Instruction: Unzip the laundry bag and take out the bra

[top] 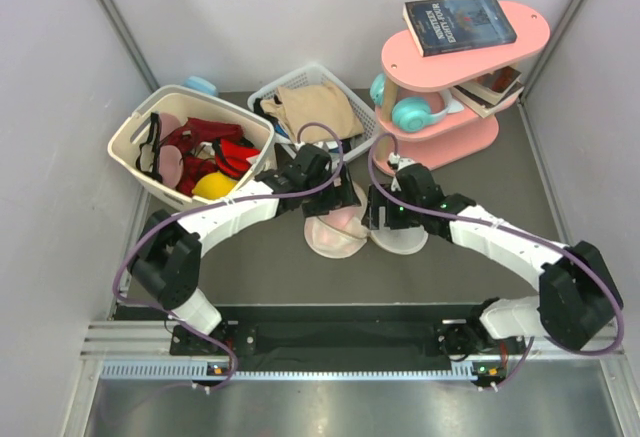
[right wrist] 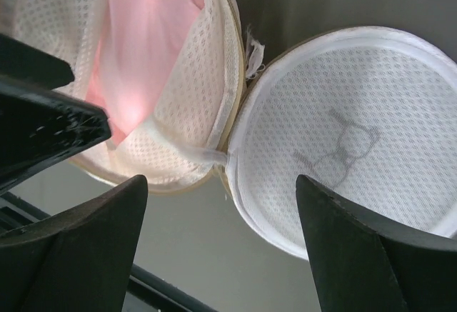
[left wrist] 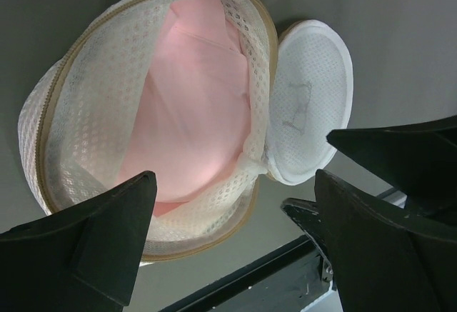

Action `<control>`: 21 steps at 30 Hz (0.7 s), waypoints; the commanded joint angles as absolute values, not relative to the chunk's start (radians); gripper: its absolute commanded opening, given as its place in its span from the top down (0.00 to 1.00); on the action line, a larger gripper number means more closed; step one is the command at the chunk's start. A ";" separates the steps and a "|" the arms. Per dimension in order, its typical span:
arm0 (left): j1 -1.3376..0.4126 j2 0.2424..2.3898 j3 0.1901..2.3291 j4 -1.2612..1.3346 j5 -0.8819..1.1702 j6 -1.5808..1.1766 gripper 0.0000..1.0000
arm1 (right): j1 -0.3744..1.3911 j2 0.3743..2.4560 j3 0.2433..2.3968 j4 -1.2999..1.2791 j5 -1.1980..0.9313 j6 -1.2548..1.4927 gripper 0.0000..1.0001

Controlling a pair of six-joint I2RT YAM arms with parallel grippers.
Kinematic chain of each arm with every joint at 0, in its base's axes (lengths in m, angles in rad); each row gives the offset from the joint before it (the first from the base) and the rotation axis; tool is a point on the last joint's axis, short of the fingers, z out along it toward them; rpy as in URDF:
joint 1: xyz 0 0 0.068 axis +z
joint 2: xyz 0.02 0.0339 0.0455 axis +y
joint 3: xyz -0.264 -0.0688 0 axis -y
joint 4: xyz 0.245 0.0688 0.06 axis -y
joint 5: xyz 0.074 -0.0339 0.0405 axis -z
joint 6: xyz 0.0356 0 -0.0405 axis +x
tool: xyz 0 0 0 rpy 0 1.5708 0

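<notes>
The laundry bag (top: pixel 335 235) lies unzipped on the dark table, its mesh dome (left wrist: pixel 93 112) folded open. Its flat lid (top: pixel 400 237) with the bra logo (right wrist: pixel 339 148) lies beside it on the right, still joined at one point of the rim. The light pink bra (left wrist: pixel 193 105) sits inside the open dome and also shows in the right wrist view (right wrist: pixel 139 48). My left gripper (left wrist: pixel 232 219) is open and empty, hovering over the dome's near rim. My right gripper (right wrist: pixel 221 233) is open and empty, above the join between dome and lid (right wrist: pixel 357 112).
A cream laundry basket (top: pixel 135 137) with red garments stands at the back left. A white wire basket (top: pixel 270 92) holding tan cloth is behind the bag. A pink two-tier shelf (top: pixel 450 132) with books and teal headphones is at the back right. A black rail (top: pixel 330 332) runs along the near edge.
</notes>
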State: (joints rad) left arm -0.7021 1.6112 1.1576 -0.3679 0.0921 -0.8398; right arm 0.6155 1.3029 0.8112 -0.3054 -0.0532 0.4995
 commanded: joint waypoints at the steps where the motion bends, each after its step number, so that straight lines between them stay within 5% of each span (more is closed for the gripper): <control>1: -0.704 1.586 1.157 -0.362 0.072 -0.847 0.04 | 0.577 1.360 0.822 -0.181 -0.146 0.526 0.16; 11: -0.704 1.611 1.135 -0.333 0.072 -0.851 0.03 | 0.565 1.483 0.801 -0.152 -0.218 0.548 0.19; 17: -0.704 1.617 1.120 -0.353 0.049 -0.856 0.01 | 0.558 1.531 0.821 -0.161 -0.258 0.532 0.52; 21: -0.704 1.629 1.108 -0.356 0.041 -0.862 0.01 | 0.552 1.525 0.828 -0.193 -0.253 0.523 0.91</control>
State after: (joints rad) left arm -0.7021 1.6131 1.1233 -0.3660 0.0673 -0.8474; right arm 0.5716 1.5299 0.7990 -0.1860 -0.2443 0.5362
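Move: The strip of fabric joining the bag's body to its opened flap lies straight ahead of neither side for my right hand: about 6 cm below, some 2 cm to its left and level fore and aft. The pink bra in the open bag sits roughly 8 cm left of this hand and 3 cm farther out; the flap's middle is about 4 cm to its right, level with it. From my left hand the joining strip is 8 cm down, 5 cm right and 3 cm back. I sink my right hand about 5 cm to the joining strip between bag and flap, drifting 2 cm left and tipping the fingers some 10 degrees more steeply down. Wide open at first, they close late in the descent until they pinch the fabric at the bag's rim. My left hand stays wide open over the bag, easing up slightly. ##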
